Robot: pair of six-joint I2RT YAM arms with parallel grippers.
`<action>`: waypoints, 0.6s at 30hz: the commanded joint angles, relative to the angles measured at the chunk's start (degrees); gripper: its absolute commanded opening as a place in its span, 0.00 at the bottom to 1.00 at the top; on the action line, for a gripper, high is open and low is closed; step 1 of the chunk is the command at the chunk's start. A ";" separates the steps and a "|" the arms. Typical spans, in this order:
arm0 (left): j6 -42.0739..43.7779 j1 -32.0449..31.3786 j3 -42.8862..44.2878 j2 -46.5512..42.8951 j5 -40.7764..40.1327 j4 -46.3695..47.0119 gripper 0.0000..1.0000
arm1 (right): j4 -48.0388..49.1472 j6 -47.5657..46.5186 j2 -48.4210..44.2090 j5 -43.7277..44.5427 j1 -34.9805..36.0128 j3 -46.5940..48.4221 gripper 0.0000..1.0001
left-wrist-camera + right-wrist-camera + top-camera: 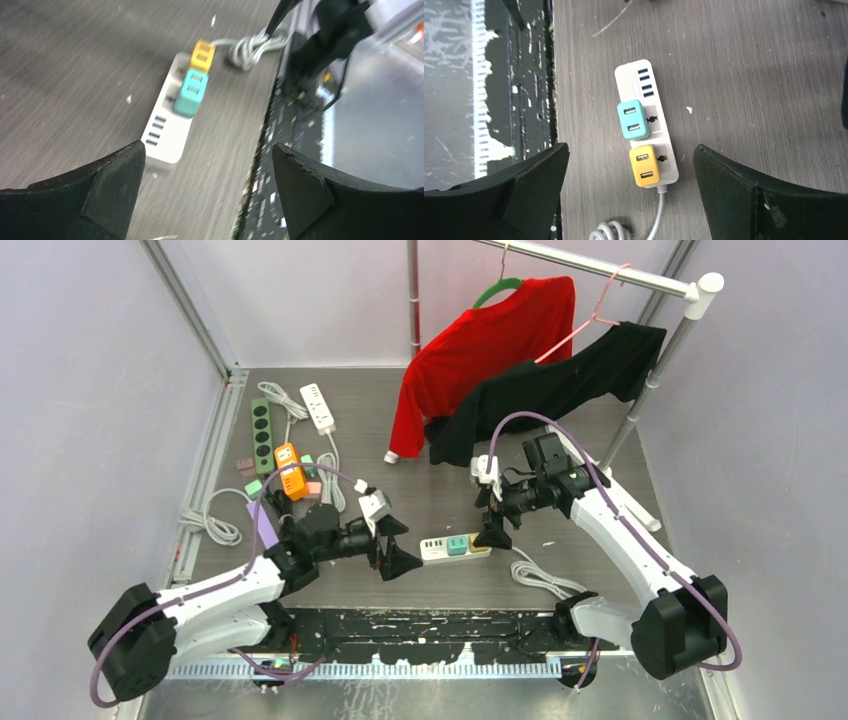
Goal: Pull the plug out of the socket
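Note:
A white power strip (436,548) (650,90) (167,135) lies on the grey table near its front edge, between the two arms. A teal plug (457,544) (632,119) (190,92) and a yellow plug (478,543) (644,165) (202,54) sit in its sockets, side by side. My left gripper (391,543) (207,165) hovers open just left of the strip's end, with nothing between its fingers. Above the strip's right end hangs my right gripper (490,520) (631,165), open, the yellow plug showing between its jaws below.
The strip's grey cord (545,578) coils to the right. At the back left lie a green strip (262,434), a white strip (317,406), an orange adapter (290,471) and small plugs. A rack with a red garment (480,350) and a black garment (560,390) stands at the back right.

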 commanded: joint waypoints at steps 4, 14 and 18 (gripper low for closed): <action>13.74 -2.79 -3.91 5.65 -2.85 10.67 0.96 | -2.60 -20.96 -0.27 4.24 2.27 -6.23 1.00; 27.90 -10.64 -0.49 17.64 -12.73 13.45 0.97 | 3.12 -19.38 0.91 6.32 3.92 -7.94 1.00; 29.01 -10.71 0.68 24.41 -11.45 17.54 0.93 | 6.14 -16.53 2.13 7.45 7.43 -8.07 1.00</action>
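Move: The socket's middle lies about 10 cm to the right of my left hand, 2 cm ahead and 15 cm down, its USB end nearest; the teal plug on it is some 11 cm right, 2 cm ahead and 13 cm down. From my right hand, the yellow plug is about 12 cm down, 2 cm right and level fore and aft. The teal plug sits roughly 3 cm left of that hand and 1 cm back, equally low. I drop my left hand about 10 cm beside the socket's USB end, tipping its right-pointing fingers some 25 degrees further down towards the socket. Meanwhile I sink my right hand about 6 cm towards the yellow plug, easing back a couple of centimetres and then slightly forward again while turning a little counter-clockwise. Both grippers stay wide open, touching nothing yet. ##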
